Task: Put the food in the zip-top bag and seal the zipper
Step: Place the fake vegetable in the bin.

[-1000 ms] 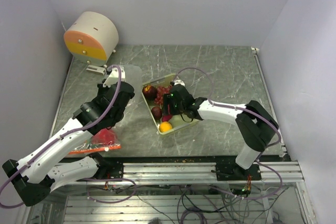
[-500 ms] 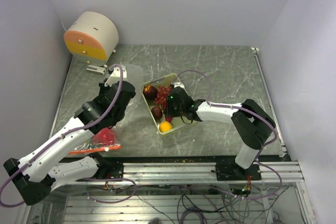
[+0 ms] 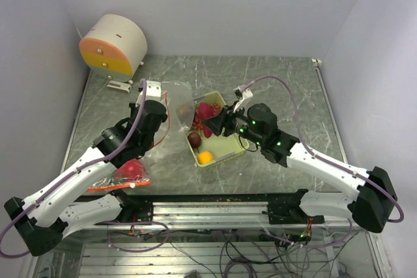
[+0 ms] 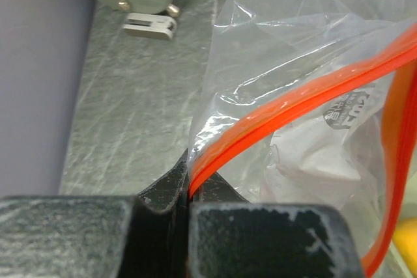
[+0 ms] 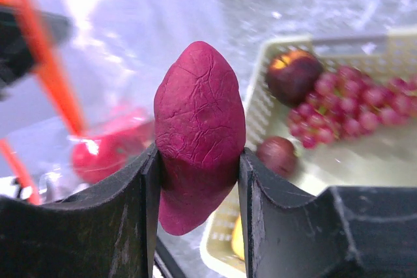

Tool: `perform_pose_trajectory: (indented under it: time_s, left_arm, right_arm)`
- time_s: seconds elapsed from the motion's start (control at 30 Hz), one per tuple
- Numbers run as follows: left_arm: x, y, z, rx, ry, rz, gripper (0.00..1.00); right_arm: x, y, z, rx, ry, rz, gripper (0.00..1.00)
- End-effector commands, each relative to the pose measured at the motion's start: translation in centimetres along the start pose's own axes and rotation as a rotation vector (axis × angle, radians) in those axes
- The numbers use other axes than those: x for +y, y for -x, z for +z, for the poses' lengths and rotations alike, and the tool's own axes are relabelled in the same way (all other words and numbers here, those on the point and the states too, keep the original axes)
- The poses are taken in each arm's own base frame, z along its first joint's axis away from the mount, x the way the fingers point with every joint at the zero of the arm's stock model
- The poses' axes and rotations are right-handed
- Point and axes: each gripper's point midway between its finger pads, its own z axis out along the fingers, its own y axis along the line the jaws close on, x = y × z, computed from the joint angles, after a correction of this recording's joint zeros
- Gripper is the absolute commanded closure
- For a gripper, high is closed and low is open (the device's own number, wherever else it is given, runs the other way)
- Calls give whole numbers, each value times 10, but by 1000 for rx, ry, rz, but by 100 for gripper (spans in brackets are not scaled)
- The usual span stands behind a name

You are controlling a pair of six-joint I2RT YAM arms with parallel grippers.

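My right gripper (image 5: pixel 199 161) is shut on the purple sweet potato (image 5: pixel 199 128), held above the left end of the pale green tray (image 3: pixel 225 151), close to the bag's mouth. In the tray lie the grape bunch (image 5: pixel 352 105), two dark round fruits (image 5: pixel 293 76) (image 5: pixel 279 154) and an orange (image 3: pixel 205 157). The left gripper (image 4: pixel 189 190) is shut on the orange zipper strip (image 4: pixel 293 112) of the clear zip-top bag (image 4: pixel 293 50) and holds its mouth up, left of the tray. A red fruit (image 3: pixel 130 169) lies inside another bag.
A cream and orange cylinder (image 3: pixel 114 45) stands at the back left, a small white bracket (image 4: pixel 150 25) in front of it. White walls close in the marble table (image 3: pixel 287 83) on three sides. A metal rail (image 3: pixel 260 209) runs along the near edge.
The right gripper closed on the sweet potato in the tray and lifted it up and back. The left gripper carried the bag's mouth right, toward the tray.
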Motion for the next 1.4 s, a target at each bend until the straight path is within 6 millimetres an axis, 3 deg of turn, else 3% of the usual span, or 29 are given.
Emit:
perform_pose_trajectory:
  time_s: [0.0, 0.2, 0.37, 0.53, 0.7, 0.93, 1.1, 1.23, 1.37]
  left_arm:
    - [-39, 0, 7, -2, -149, -100, 93]
    - [-67, -1, 12, -8, -237, -166, 93]
    - [-81, -8, 19, 6, -262, -190, 93]
    - [-89, -3, 15, 2, -307, -239, 93]
    - [-82, 11, -3, -41, -367, -328, 93]
    - [-72, 18, -25, -102, -441, -445, 93]
    - [-77, 10, -23, -80, -447, -467, 93]
    - [-82, 14, -23, -102, -473, -507, 93]
    - [-85, 20, -27, -114, -502, -528, 93]
  right_arm:
    - [59, 14, -19, -76, 278, -2, 96]
    - [117, 22, -38, -133, 481, -31, 96]
    - [140, 13, -40, -134, 539, -24, 96]
    - [132, 7, -28, -151, 500, 80, 96]
    - [119, 4, -24, -185, 455, 144, 96]
    - [124, 13, -23, -206, 453, 129, 96]
    - [140, 14, -20, -191, 494, 115, 96]
    - [144, 6, -7, -149, 466, 102, 96]
    - [135, -8, 10, -109, 387, 105, 96]
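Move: I already hold the fake vegetable in my right hand. From there, the bag's open mouth is about 14 cm to the left, level in reach and some 2 cm higher. The bin's middle is 7 cm ahead and 2 cm right, about 19 cm below; the orange is 4 cm back, straight left-right, 18 cm down. My left hand keeps one edge of the bag mouth, with the vegetable about 20 cm to its right, 1 cm back and 5 cm lower. Keeping the fake vegetable pinched, I pull my right hand back, left and up from over the bin, quickly at first, then ease it a little down and on left towards the bag mouth, about 14 cm overall. My left hand, still gripping the orange zipper edge, carries it some 8 cm right to meet it, dipping and rising on the way, and rolls its left side down about 30 degrees. ##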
